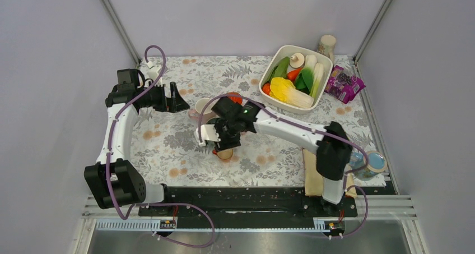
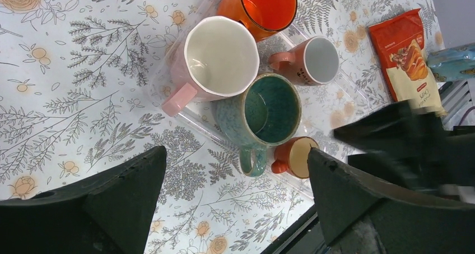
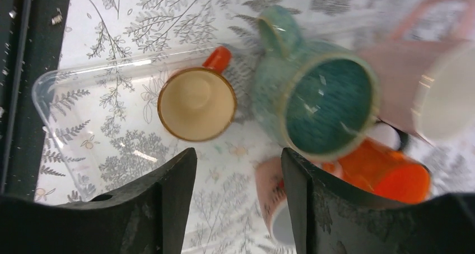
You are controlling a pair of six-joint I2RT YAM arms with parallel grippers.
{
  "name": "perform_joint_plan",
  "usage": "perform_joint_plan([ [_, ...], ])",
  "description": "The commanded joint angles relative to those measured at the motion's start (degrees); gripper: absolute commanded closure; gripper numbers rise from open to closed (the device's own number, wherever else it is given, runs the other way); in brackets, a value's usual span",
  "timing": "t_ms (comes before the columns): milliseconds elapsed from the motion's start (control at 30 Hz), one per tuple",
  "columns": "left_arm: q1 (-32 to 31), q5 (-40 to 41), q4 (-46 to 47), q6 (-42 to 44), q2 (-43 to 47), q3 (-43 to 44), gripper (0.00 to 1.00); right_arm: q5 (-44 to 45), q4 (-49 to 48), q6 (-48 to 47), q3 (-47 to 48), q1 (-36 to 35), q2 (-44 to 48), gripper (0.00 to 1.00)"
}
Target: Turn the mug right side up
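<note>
Several mugs stand mouth-up in a clear tray [image 3: 50,91]: a large pink mug [image 2: 215,55], an orange mug [image 2: 263,4], a teal mug [image 2: 269,111], a terracotta mug [image 2: 313,60] with a white inside, and a small orange mug [image 3: 196,102] with a cream inside. My right gripper [image 3: 238,152] hangs open over the tray with nothing between its fingers. The small orange mug is off its left finger, the teal mug [image 3: 322,105] off its right. My left gripper [image 2: 236,152] is wide open and holds nothing, above the cloth beside the tray.
A white basin [image 1: 313,100] of vegetables sits at the back right, a purple packet [image 1: 344,84] and a small bottle [image 1: 326,44] near it. An orange snack packet [image 2: 406,55] lies to the right of the tray. The black base rail [image 1: 246,201] runs along the near edge.
</note>
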State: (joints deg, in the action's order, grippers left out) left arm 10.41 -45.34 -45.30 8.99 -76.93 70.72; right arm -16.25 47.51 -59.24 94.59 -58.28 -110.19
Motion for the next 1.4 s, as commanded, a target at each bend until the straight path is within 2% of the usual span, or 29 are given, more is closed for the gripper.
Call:
perform_joint_plan([
  [0, 0.2, -2.5, 2.4, 0.8, 1.7, -0.4, 0.01, 8.3, -6.0, 11.4, -2.8, -0.2, 13.2, 0.34],
  [100, 0.2, -2.6, 2.4, 1.0, 2.2, -0.7, 0.01, 22.2, -11.4, 23.4, -6.9, 1.4, 18.7, 0.32],
  [200, 0.2, -3.3, 2.5, 1.1, 2.6, -0.8, 0.01, 34.5, -13.7, 37.8, -10.4, 7.6, 23.6, 0.35],
  [300, 0.2, -3.9, 2.5, 1.0, 2.7, -0.5, 0.01, 48.8, -20.5, 51.5, -19.6, 12.8, 29.6, 0.34],
  [333, 0.2, -4.2, 2.5, 0.9, 2.7, -0.4, 0.01, 54.6, -23.9, 56.1, -24.0, 14.1, 32.0, 0.25],
  [367, 0.2, -4.4, 2.5, 0.8, 2.6, -0.5, 0.01, 60.2, -27.4, 61.4, -28.4, 15.7, 34.2, 0.06],
  [400, 0.2, -4.6, 2.5, 0.7, 2.6, -0.5, 0.01, 62.1, -28.9, 66.7, -31.5, 18.0, 36.5, 0.01],
  [467, 0.2, -5.0, 2.5, 0.6, 2.8, -0.7, 0.01, 60.9, -26.8, 76.8, -36.0, 23.9, 40.0, 0.01],
  [600, 0.2, -5.5, 2.5, 0.6, 3.2, -0.9, 0.01, 61.4, -16.1, 98.1, -40.6, 36.2, 43.7, 0.01],
  [733, 0.2, -6.3, 2.5, 0.7, 3.7, -0.9, 0.01, 57.7, -8.5, 114.1, -45.1, 47.2, 45.1, 0.01],
  [867, 0.2, -7.4, 2.5, 0.7, 3.8, -1.0, 0.01, 64.0, 2.4, 132.1, -47.6, 49.1, 46.1, 0.01],
  [1000, 0.1, -8.5, 2.5, 0.6, 3.6, -1.3, 0.01, 65.5, 14.7, 152.4, -49.2, 50.0, 46.4, 0.04],
  [1067, 0.2, -9.3, 2.5, 0.5, 3.6, -1.5, 0.01, 66.7, 19.3, 159.6, -49.4, 50.1, 46.1, 0.05],
  [1200, 0.1, -10.0, 2.5, 0.4, 3.4, -1.6, 0.01, 70.1, 25.4, 168.9, -49.4, 51.7, 44.3, 0.06],
  [1367, 0.1, -10.3, 2.0, 0.5, 3.3, -1.3, 0.01, 70.1, 24.4, 171.2, -51.2, 55.5, 43.1, 0.05],
])
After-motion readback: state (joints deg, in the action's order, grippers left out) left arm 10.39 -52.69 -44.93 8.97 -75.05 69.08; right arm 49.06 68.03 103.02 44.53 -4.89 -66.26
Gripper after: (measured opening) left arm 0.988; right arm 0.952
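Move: The upside-down blue mug that the right hand heads for lies about 53 cm to its right, 7 cm back and 6 cm lower. The chips bag lies flat, some 37 cm to the right, 5 cm back and 11 cm below. The just-released small orange mug is roughly 3 cm back, 2 cm left and 9 cm below, with the teal mug about 5 cm ahead and 5 cm left of the hand. From the left hand, the blue mug is roughly 71 cm right, 16 cm back and 17 cm lower. Already clear of the small orange mug, the right hand heads for the blue mug: it rises about 13 cm while swinging forward, sweeps nearly 50 cm right, then sinks and draws back across the chips bag. The wrist turns some 200 degrees clockwise until the fingers point right and down, opening wide beside the mug, no touch visible. The left hand drifts 2–3 cm right, back and up. ##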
